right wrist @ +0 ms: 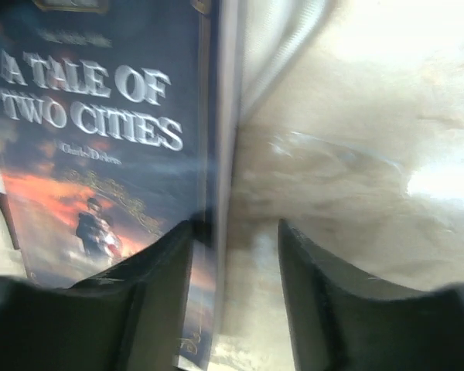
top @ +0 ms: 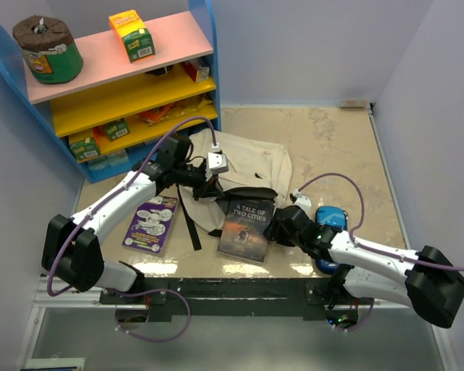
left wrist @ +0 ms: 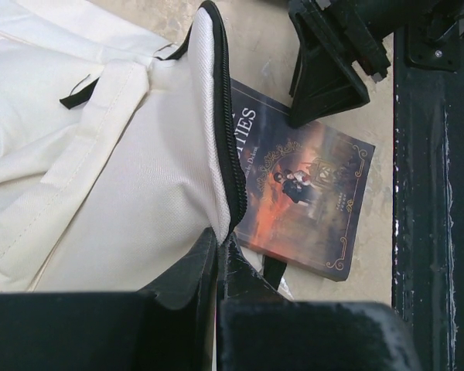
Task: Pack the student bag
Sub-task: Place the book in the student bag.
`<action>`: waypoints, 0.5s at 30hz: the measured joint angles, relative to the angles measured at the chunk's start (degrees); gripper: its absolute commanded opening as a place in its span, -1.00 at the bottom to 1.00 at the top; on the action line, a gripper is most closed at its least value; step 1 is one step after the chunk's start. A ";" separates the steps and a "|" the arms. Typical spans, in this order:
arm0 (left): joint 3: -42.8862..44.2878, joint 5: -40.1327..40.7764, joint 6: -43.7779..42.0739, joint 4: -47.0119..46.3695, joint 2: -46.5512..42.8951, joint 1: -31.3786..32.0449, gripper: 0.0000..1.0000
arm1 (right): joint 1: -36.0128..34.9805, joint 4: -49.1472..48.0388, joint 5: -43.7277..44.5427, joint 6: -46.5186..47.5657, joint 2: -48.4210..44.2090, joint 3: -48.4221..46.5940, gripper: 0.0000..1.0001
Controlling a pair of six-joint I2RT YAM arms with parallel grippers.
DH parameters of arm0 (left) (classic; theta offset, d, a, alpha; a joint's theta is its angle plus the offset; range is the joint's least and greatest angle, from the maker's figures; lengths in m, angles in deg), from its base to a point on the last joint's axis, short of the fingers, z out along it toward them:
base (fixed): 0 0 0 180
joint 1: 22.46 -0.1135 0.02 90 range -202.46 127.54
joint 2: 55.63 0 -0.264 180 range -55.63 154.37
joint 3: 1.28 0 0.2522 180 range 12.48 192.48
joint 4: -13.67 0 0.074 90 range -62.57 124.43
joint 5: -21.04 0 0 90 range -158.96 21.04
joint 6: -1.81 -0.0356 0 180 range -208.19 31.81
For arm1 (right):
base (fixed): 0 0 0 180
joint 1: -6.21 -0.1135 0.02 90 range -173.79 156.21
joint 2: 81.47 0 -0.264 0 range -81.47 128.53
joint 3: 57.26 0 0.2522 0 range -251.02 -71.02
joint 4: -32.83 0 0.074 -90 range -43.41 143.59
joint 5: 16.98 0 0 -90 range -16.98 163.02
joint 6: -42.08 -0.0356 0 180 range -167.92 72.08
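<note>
The student bag (top: pixel 251 161) lies floppy and beige in the middle of the table, its black zipper trim toward the arms. My left gripper (top: pixel 214 185) is shut on the bag's zipper edge (left wrist: pixel 230 185) and holds that rim up; in the left wrist view its jaws (left wrist: pixel 219 246) pinch the cream fabric. The book "A Tale of Two Cities" (top: pixel 247 227) lies flat just in front of the bag. My right gripper (top: pixel 275 228) is open at the book's right edge. In the right wrist view (right wrist: pixel 236 232) one finger rests over the cover (right wrist: pixel 93 139) and the other over the bare table.
A purple booklet (top: pixel 151 222) lies left of the book. A glossy blue pencil case (top: pixel 331 218) sits under my right arm. A coloured shelf unit (top: pixel 124 85) with boxes stands at the back left. White walls close in the table.
</note>
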State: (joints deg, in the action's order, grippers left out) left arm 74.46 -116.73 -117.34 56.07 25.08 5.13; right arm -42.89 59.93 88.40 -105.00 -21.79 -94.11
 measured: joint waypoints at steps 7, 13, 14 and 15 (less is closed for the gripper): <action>0.85 0.22 0.52 -0.26 0.02 1.49 -1.00 | 0.37 -6.84 1.55 -1.92 7.56 -3.54 -0.86; 1.66 0.20 1.57 -0.72 -0.13 2.10 -1.00 | 1.60 -12.57 1.49 -1.84 13.79 -6.40 -0.87; 1.66 0.17 1.53 -0.66 -0.13 2.25 -1.00 | 1.66 -13.16 1.66 -1.84 14.19 -6.67 -0.82; 1.66 0.17 1.49 -0.44 -0.11 2.47 -1.00 | 1.75 -13.29 1.81 -1.79 14.23 -6.86 -0.70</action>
State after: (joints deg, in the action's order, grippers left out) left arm 76.12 -116.55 -115.85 55.64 24.97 7.60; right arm -41.14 46.64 90.21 -106.79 -7.56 -100.98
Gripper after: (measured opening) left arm 0.027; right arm 0.063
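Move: The book's middle lies about 8 cm to the right hand's left, level with it and some 2 cm below, its right edge between the open fingers. From this hand the raised black rim of the bag mouth is about 12 cm ahead and 6 cm left, and the blue case some 18 cm right and 2 cm back. From the left hand, still pinching the bag's rim, the book is about 11 cm back, 8 cm right and 13 cm down. Right fingers shut at the book's right edge and push forward-left, some 7 cm, towards the bag mouth. ##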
